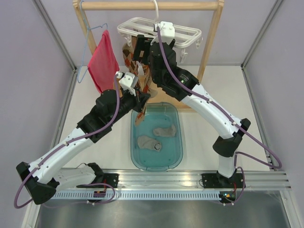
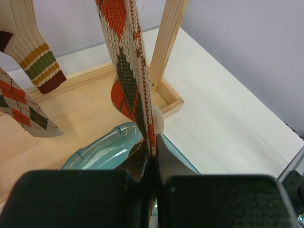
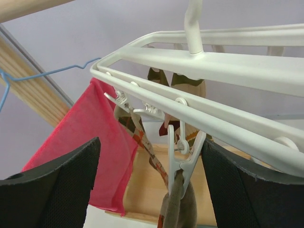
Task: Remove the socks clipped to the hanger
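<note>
The white hanger (image 1: 183, 34) hangs from a wooden rail; its frame fills the right wrist view (image 3: 213, 61). Argyle socks (image 1: 130, 57) hang from its clips. My left gripper (image 1: 140, 103) is shut on the lower end of a hanging argyle sock (image 2: 127, 71), just above the teal bin; the jaws (image 2: 154, 156) pinch the fabric. My right gripper (image 1: 141, 47) is open at the hanger, its pads either side of a white clip (image 3: 183, 159) that grips a brownish sock (image 3: 178, 209); the right pad (image 3: 251, 190) is close against the clip's lever. One more argyle sock and a beige sock with a striped cuff hang at the left.
A teal bin (image 1: 156, 161) under the hanger holds two grey-beige socks (image 1: 165, 130). A red-pink cloth (image 1: 103, 61) hangs on a blue wire hanger (image 1: 85, 47) at the left. Wooden rack posts (image 1: 211, 42) and base (image 2: 71, 109) surround the hanger.
</note>
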`<state>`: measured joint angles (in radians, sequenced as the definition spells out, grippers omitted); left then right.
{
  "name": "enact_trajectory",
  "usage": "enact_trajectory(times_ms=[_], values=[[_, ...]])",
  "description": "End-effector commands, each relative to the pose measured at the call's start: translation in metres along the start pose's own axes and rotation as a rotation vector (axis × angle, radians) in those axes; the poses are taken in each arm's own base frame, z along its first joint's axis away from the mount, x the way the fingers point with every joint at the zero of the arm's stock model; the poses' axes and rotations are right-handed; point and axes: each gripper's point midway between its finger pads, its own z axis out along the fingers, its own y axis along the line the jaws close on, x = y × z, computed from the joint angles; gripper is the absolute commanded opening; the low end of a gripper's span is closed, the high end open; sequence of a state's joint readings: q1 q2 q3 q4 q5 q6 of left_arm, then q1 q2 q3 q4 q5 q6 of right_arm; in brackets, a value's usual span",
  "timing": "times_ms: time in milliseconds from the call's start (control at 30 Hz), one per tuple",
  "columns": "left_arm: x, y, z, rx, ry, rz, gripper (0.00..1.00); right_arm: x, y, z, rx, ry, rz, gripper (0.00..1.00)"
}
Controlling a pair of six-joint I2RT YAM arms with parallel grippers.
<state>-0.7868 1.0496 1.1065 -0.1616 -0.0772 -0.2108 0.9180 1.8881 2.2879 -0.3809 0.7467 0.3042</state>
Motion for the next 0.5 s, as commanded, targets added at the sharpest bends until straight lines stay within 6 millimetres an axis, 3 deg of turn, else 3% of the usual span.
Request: enact_trajectory(times_ms=[0,133,233,433,467], values=[[-0.005,-0.002,-0.007,0.018,-0.014,0.030,0.02,-0.008,-0.007,0.006,0.009,-0.010,0.016,0.89],[-0.005,-0.002,-0.008,0.019,-0.014,0.030,0.02,-0.008,-0.008,0.012,0.019,-0.016,0.010,0.87],[-0.004,-0.001,-0.008,0.017,-0.013,0.030,0.02,-0.012,-0.009,0.015,0.021,-0.027,0.014,0.79],[-0.002,-0.002,-0.006,0.022,-0.004,0.029,0.02,-0.021,-0.010,0.017,0.026,-0.049,0.013,0.52],[-0.001,-0.002,-0.005,0.023,-0.002,0.029,0.02,-0.021,-0.010,0.017,0.027,-0.052,0.012,0.42]])
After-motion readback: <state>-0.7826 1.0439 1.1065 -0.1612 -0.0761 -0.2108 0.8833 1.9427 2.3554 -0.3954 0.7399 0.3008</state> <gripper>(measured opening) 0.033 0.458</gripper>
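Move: The white clip that holds the argyle sock stands about 3 cm ahead of my open right fingers, 1 cm to their right and 1 cm higher. The hanger frame's middle is some 8 cm ahead, 7 cm right and 4 cm up; another argyle sock hangs about 6 cm ahead, 5 cm left and 7 cm lower. From my left hand, which already grips the sock's lower part, that clip is roughly 15 cm ahead, straight in line sideways and 14 cm above. I ease my right hand about 2 cm forward under the hanger's front rail, fingers still pointing ahead, so the clip sits between the pads. Then I close from wide open to about half, bringing the pads against both sides of the clip. My left hand stays put and keeps its pinch on the sock. ##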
